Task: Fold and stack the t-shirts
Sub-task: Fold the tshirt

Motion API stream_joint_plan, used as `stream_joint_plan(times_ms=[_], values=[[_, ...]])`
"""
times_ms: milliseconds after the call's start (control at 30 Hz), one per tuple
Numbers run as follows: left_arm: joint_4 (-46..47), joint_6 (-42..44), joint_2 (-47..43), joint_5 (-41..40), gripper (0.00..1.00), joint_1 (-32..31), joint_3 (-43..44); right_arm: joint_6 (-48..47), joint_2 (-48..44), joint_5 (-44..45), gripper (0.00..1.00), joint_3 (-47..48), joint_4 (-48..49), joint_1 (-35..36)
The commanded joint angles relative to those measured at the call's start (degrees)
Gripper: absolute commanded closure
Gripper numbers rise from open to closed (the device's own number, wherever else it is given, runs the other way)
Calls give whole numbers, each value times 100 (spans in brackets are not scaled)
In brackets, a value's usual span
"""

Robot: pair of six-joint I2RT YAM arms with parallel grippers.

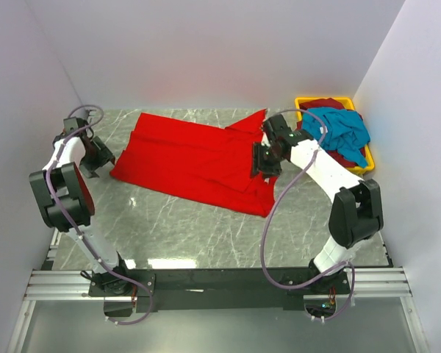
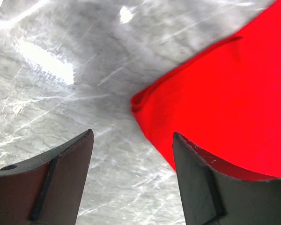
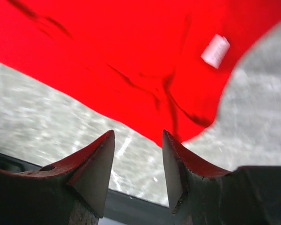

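Observation:
A large bright red t-shirt [image 1: 191, 158] lies spread across the middle of the marble table, partly folded, with a sleeve pointing to the back right. My left gripper [image 1: 97, 160] hangs just off its left edge. In the left wrist view this gripper [image 2: 132, 133] is open and empty, with a folded red corner [image 2: 215, 103] ahead of its right finger. My right gripper [image 1: 264, 163] hovers over the shirt's right end. In the right wrist view it [image 3: 138, 132] is open and empty, and the red cloth [image 3: 131, 56] with its white tag [image 3: 215, 50] lies just beyond the fingertips.
A yellow bin [image 1: 303, 101] stands at the back right corner, holding a teal-blue shirt [image 1: 345, 131] over a dark maroon one [image 1: 327, 104]. White walls close in on the left, back and right. A black rail [image 1: 220, 279] runs along the near edge.

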Motion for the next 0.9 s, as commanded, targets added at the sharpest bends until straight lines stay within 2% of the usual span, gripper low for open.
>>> stream_joint_plan(times_ms=[0, 300, 500, 867], values=[[18, -93, -426, -139, 26, -195, 298, -17, 312, -197, 48, 378, 366, 133], [71, -225, 40, 116, 25, -968, 799, -25, 1235, -233, 48, 704, 859, 336], [220, -366, 409, 582, 26, -995, 606, 80, 1639, -75, 48, 756, 973, 380], [335, -305, 383, 626, 26, -995, 166, 159, 1640, 110, 48, 440, 929, 529]])
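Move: The left hand is about 5 cm above the table, just outside the red t-shirt: the shirt's left corner lies some 2 cm to its right and 1 cm ahead. The patch of shirt it goes for lies 9 cm right and 3 cm ahead. The right hand hangs roughly 9 cm above the shirt. The tip of the folded-over layer lies about 5 cm left and 3 cm ahead, the white label 4 cm right and 5 cm ahead, the shirt's near right corner 6 cm back and 3 cm right. Onto fresh places along the shirt's near side: the left hand hops right over its left corner, rising about 4 cm and swinging forward, then sinking below its starting height, net some 9 cm right and slightly forward, with a 10-degree clockwise turn. The right shifts left and forward, then drops about 7.5 cm to the folded layer's tip. Both stay open; contact can't be made out. ##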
